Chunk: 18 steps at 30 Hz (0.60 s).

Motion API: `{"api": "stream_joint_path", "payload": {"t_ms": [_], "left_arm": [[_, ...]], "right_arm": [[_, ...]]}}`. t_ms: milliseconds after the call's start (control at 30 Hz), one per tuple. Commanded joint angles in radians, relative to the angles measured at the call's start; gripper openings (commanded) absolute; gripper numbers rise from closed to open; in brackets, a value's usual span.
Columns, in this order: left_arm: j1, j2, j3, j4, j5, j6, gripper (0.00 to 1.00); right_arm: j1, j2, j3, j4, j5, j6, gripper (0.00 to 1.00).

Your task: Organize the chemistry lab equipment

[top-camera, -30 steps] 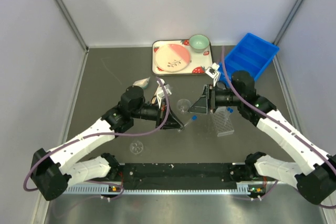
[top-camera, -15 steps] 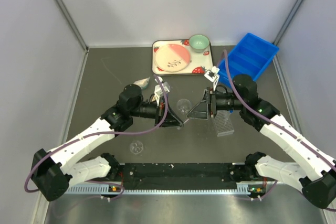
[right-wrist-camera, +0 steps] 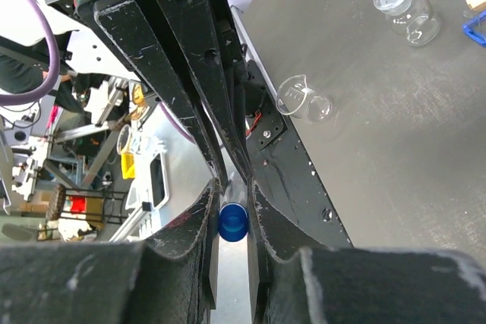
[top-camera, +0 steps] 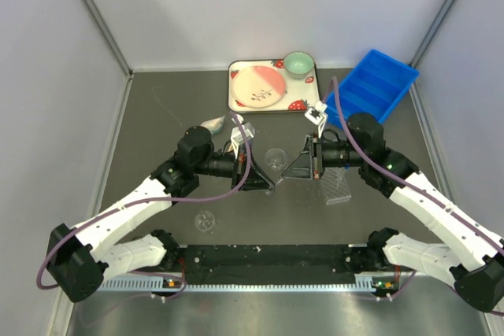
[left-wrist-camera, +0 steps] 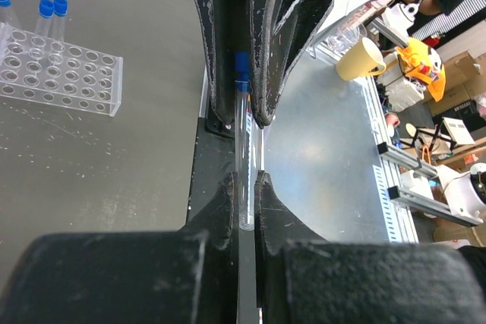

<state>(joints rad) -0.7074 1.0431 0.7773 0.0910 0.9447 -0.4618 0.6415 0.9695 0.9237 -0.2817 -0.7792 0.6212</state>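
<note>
A thin clear tube with a blue cap [left-wrist-camera: 242,127] hangs in the air between both grippers. My left gripper [left-wrist-camera: 244,178] is shut on its clear rounded end. My right gripper [right-wrist-camera: 231,186] faces it, its jaws pressed against the blue cap [right-wrist-camera: 233,221]. In the top view the left gripper [top-camera: 270,186] and the right gripper [top-camera: 284,175] meet tip to tip over the table's middle. The clear tube rack [top-camera: 335,182] lies just right of them and holds three blue-capped tubes [left-wrist-camera: 49,14]. A small glass beaker [top-camera: 275,157] sits behind the fingertips.
A strawberry-print tray [top-camera: 239,98] with a pink plate and green bowl stands at the back. A blue bin [top-camera: 370,88] sits back right. A glass beaker stands near the front left. A stoppered glass flask [right-wrist-camera: 402,1] and a blue ring [right-wrist-camera: 474,28] show in the right wrist view.
My right gripper moved slightly toward the front, and its jaws closed onto the tube's blue cap. The left gripper kept its grip and barely moved.
</note>
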Motion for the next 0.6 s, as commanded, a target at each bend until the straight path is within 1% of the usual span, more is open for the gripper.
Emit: {"api": "stream_joint_path", "payload": {"t_ms": [0, 167, 200, 300, 367, 400, 433, 467, 500, 567], "left_arm": [[0.005, -0.015, 0.004, 0.052, -0.007, 0.002, 0.00], [0.008, -0.008, 0.022, 0.026, -0.060, 0.008, 0.00], [0.008, -0.008, 0.027, 0.020, -0.075, 0.012, 0.08], [0.008, 0.001, 0.051, -0.020, -0.109, 0.040, 0.45], [0.008, -0.003, 0.071, -0.074, -0.147, 0.066, 0.55], [0.008, -0.012, 0.077, -0.086, -0.167, 0.077, 0.59], [0.008, -0.020, 0.083, -0.144, -0.193, 0.087, 0.67], [0.008, -0.028, 0.092, -0.163, -0.211, 0.103, 0.75], [0.008, -0.044, 0.094, -0.180, -0.230, 0.109, 0.81], [0.008, -0.061, 0.091, -0.212, -0.253, 0.123, 0.83]], "right_arm": [[0.021, -0.009, 0.020, 0.018, -0.005, -0.006, 0.00], [0.023, -0.017, 0.021, -0.008, 0.027, -0.018, 0.00], [0.024, -0.025, 0.023, -0.026, 0.037, -0.023, 0.00], [0.023, -0.037, 0.030, -0.083, 0.107, -0.049, 0.00], [0.024, -0.040, 0.050, -0.134, 0.193, -0.084, 0.00], [0.023, -0.040, 0.055, -0.184, 0.262, -0.107, 0.00], [0.023, -0.040, 0.067, -0.215, 0.302, -0.118, 0.00], [0.021, -0.038, 0.073, -0.243, 0.346, -0.127, 0.00], [0.023, -0.040, 0.076, -0.295, 0.438, -0.142, 0.00], [0.023, -0.045, 0.079, -0.341, 0.536, -0.150, 0.00]]}}
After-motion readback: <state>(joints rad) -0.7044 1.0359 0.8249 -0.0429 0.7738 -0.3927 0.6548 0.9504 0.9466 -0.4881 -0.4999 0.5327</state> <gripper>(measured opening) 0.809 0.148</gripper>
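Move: Between the two hands, the test tube runs sideways, its capped end in the right fingers and its lower end in the left: its middle is about 3 cm to the right hand's left and 4 cm to the left hand's right, roughly level with both. From the right hand, the rack lies some 8 cm ahead, 15 cm right and 25 cm below; the round glass stands about 14 cm ahead, 1 cm left, and as far down. Letting go of the tube, the left fingers spread wide as that hand eases about 2.5 cm forward, turning slightly counter-clockwise. The right fingers keep their pinch at the capped end and draw the tube out of the left hand, going some 4 cm down with about 2.5 cm each of forward and right, towards the rack, the fingertips dipping and swinging forward about 10–15 degrees. ##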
